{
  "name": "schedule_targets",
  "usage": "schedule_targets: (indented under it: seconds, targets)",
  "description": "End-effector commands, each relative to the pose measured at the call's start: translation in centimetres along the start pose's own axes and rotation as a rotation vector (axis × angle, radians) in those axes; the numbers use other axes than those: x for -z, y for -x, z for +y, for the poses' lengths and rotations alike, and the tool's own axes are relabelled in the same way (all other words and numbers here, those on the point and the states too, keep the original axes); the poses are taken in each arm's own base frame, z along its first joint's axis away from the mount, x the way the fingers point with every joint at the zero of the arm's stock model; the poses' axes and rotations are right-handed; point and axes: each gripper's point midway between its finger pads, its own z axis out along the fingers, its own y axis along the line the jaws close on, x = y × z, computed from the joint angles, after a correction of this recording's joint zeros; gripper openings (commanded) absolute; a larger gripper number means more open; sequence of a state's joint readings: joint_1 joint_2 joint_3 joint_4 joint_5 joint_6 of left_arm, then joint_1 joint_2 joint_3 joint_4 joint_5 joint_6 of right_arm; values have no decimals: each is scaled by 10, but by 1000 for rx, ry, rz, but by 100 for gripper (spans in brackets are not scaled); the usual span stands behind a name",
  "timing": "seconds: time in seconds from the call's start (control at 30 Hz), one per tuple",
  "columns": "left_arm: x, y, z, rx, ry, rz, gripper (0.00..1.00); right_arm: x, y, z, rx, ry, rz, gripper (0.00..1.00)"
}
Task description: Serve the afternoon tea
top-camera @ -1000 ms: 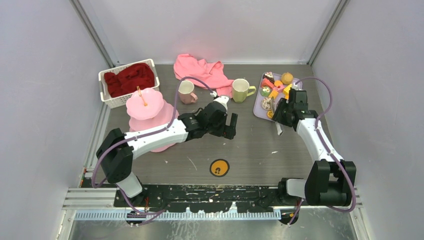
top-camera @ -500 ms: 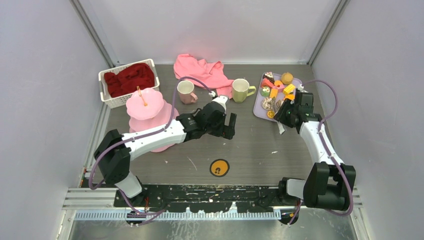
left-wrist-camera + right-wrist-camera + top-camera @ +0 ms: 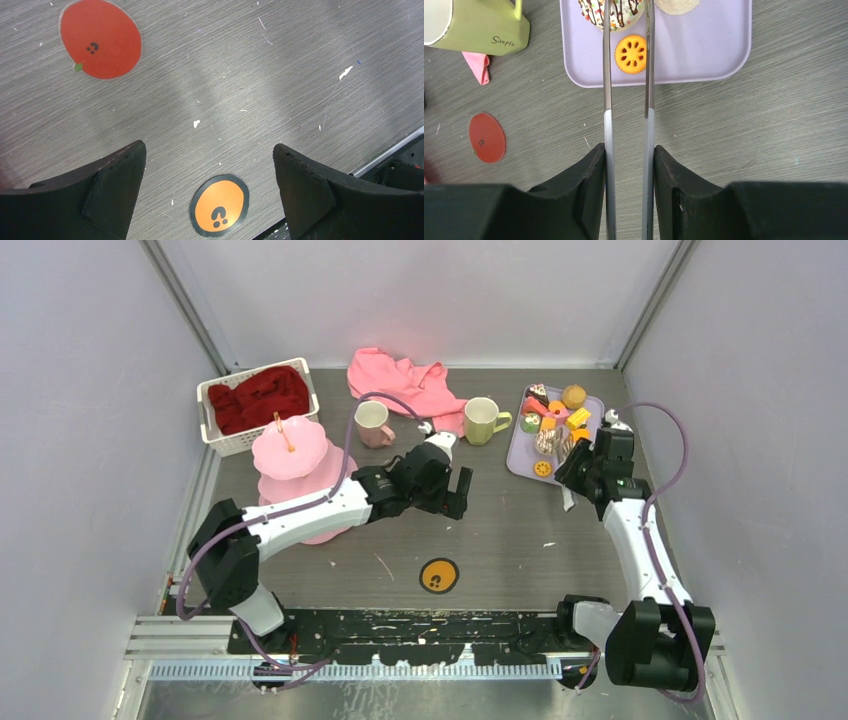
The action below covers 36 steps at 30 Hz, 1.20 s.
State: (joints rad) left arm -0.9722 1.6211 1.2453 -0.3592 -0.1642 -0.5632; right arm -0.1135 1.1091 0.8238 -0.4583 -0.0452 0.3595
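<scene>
Metal tongs are pinched between the pads of my right gripper, which is shut on them. Their tips bracket a sprinkled doughnut on the lavender tray, and an orange cookie lies under the blades. Several more toy pastries sit on the tray, with the right gripper at its near right side. The pink cake stand stands at the left. A pale pink mug and a yellow-green mug stand at the back. My left gripper hangs open over bare table.
A white basket with red cloth sits at the back left and a pink cloth lies behind the mugs. An orange sticker and a red sticker lie flat on the table. Walls close in on three sides.
My right gripper has stayed at about the same spot by the tray with the tongs, and the blades have narrowed slightly. The left arm has stayed still.
</scene>
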Motion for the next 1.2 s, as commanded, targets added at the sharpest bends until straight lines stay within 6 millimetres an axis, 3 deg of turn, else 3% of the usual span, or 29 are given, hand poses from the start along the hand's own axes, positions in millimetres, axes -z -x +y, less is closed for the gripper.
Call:
schedule_targets:
  seconds: [0.0, 0.1, 0.23, 0.3, 0.4, 0.57, 0.73, 0.93, 1.17]
  targets:
    - [45, 55, -15, -42, -45, -120, 98, 16, 24, 4, -7, 4, -107, 1]
    - [81, 85, -19, -84, -50, -168, 98, 24, 30, 6, -7, 10, -125, 1]
    - [137, 125, -1, -120, 19, -213, 98, 38, 39, 13, 1, 37, -151, 1]
    - [164, 145, 17, -134, 78, -268, 99, 48, 44, 19, 18, 64, -165, 1]
    - [193, 163, 62, -98, 207, -303, 99, 59, 49, 20, 31, 65, -181, 1]
    - [242, 175, 120, -84, 451, -347, 99, 73, 58, 22, 46, 59, -206, 1]
    - [282, 169, 166, -107, 749, -350, 97, 69, 57, 27, 40, 84, -192, 1]
    - [293, 154, 221, -34, 952, -281, 97, 67, 58, 28, 41, 92, -191, 1]
    - [270, 144, 252, 110, 832, -277, 89, 65, 56, 28, 43, 90, -185, 1]
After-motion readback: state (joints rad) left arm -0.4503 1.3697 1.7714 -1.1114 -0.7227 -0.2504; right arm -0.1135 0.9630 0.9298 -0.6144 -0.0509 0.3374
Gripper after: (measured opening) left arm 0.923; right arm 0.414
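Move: From my open left hand, the cake stand's gold handle is about 31 cm left, 8 cm ahead and 12 cm up; the pink mug is 18 cm left and 19 ahead, the basket 40 left and 22 ahead, both 10 cm lower. My right hand has the donut in its tongs, 11 cm ahead, 3 left, 9 lower. From that hand, the round cookie is 7 ahead, 3 left, 13 lower, and the stand's handle 51 left, level ahead, 13 up. I swing my left hand clear of the middle, first straight up about 25 cm, then some 33 cm left towards the stand's gold handle, sinking a little at the end; the wrist turns roughly 40 degrees counter-clockwise and the fingers stay wide open, touching nothing. Meanwhile my right hand keeps its grip on the tongs, raises the donut about 6 cm and draws back slightly, then holds still. ##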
